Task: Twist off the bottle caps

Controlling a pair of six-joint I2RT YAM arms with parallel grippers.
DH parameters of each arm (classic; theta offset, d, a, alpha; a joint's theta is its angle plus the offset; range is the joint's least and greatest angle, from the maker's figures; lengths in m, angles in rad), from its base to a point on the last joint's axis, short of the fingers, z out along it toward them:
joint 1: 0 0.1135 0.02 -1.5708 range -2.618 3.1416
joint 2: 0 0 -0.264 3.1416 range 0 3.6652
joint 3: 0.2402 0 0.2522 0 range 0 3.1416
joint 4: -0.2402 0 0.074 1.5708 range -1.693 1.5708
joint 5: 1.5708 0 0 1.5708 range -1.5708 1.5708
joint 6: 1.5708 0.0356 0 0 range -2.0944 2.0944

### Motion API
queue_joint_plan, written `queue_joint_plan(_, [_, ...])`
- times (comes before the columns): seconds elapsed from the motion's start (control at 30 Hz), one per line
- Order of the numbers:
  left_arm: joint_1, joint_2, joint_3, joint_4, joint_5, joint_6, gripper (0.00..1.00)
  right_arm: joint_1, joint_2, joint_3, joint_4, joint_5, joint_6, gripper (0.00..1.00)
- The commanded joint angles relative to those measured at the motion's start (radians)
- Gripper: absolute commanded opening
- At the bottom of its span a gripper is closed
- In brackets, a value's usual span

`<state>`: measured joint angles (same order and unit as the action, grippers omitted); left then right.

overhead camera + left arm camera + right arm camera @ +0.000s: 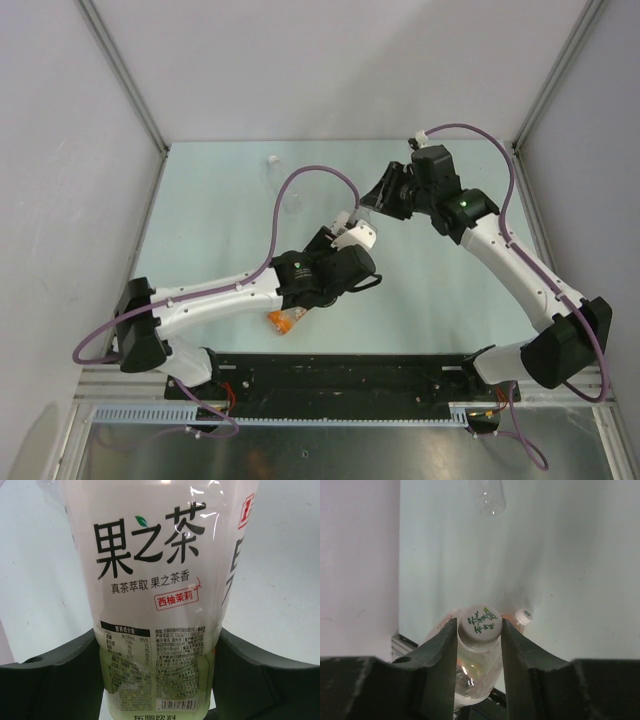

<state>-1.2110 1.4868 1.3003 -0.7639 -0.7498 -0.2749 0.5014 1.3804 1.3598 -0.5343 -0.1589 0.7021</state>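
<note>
My left gripper (160, 680) is shut on the yellow-green bottle (155, 580), its two dark fingers (55, 675) pressing the lower body below the white label. In the top view this bottle (357, 236) hangs above the middle of the table. My right gripper (480, 625) is shut on its white cap (480, 621), a jaw touching each side. The orange bottle (285, 320) lies on the table under the left arm, and its white cap (524, 615) shows just beyond the held cap. The clear bottle (487, 497) lies further back.
A small white round thing (272, 158) sits near the back edge of the pale green table (220, 230). Grey walls close in left, right and back. The black base rail (340, 375) runs along the near edge.
</note>
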Motion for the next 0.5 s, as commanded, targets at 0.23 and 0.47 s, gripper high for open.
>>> queue_joint_plan(0.23, [-0.012,0.017,0.05,-0.007,-0.049,-0.03,0.0,0.005,-0.02,0.019,0.053,-0.014,-0.02,0.0])
queue_joint_plan(0.47, [-0.011,0.025,0.057,-0.009,0.01,-0.037,0.0,0.005,-0.095,-0.058,0.127,-0.031,-0.072,0.0])
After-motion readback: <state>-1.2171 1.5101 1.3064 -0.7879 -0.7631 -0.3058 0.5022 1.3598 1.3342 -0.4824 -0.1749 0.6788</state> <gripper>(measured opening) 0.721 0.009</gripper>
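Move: The tea bottle's cap sits between the right fingertips, only about 1 cm ahead, 1 cm left and 1 cm below. The bottle's body hangs from it, roughly 4 cm back, 6 cm left and 5 cm below the right hand. On the table some 23 cm below, the orange bottle lies about 5 cm back and 15 cm left, the clear bottle 28 cm ahead and 19 cm left. From the left hand, the cap is about 6 cm ahead, 9 cm right and 8 cm up. The right fingers close fully at the cap, coming off it with a rise under 1 cm; left keeps its grip. ##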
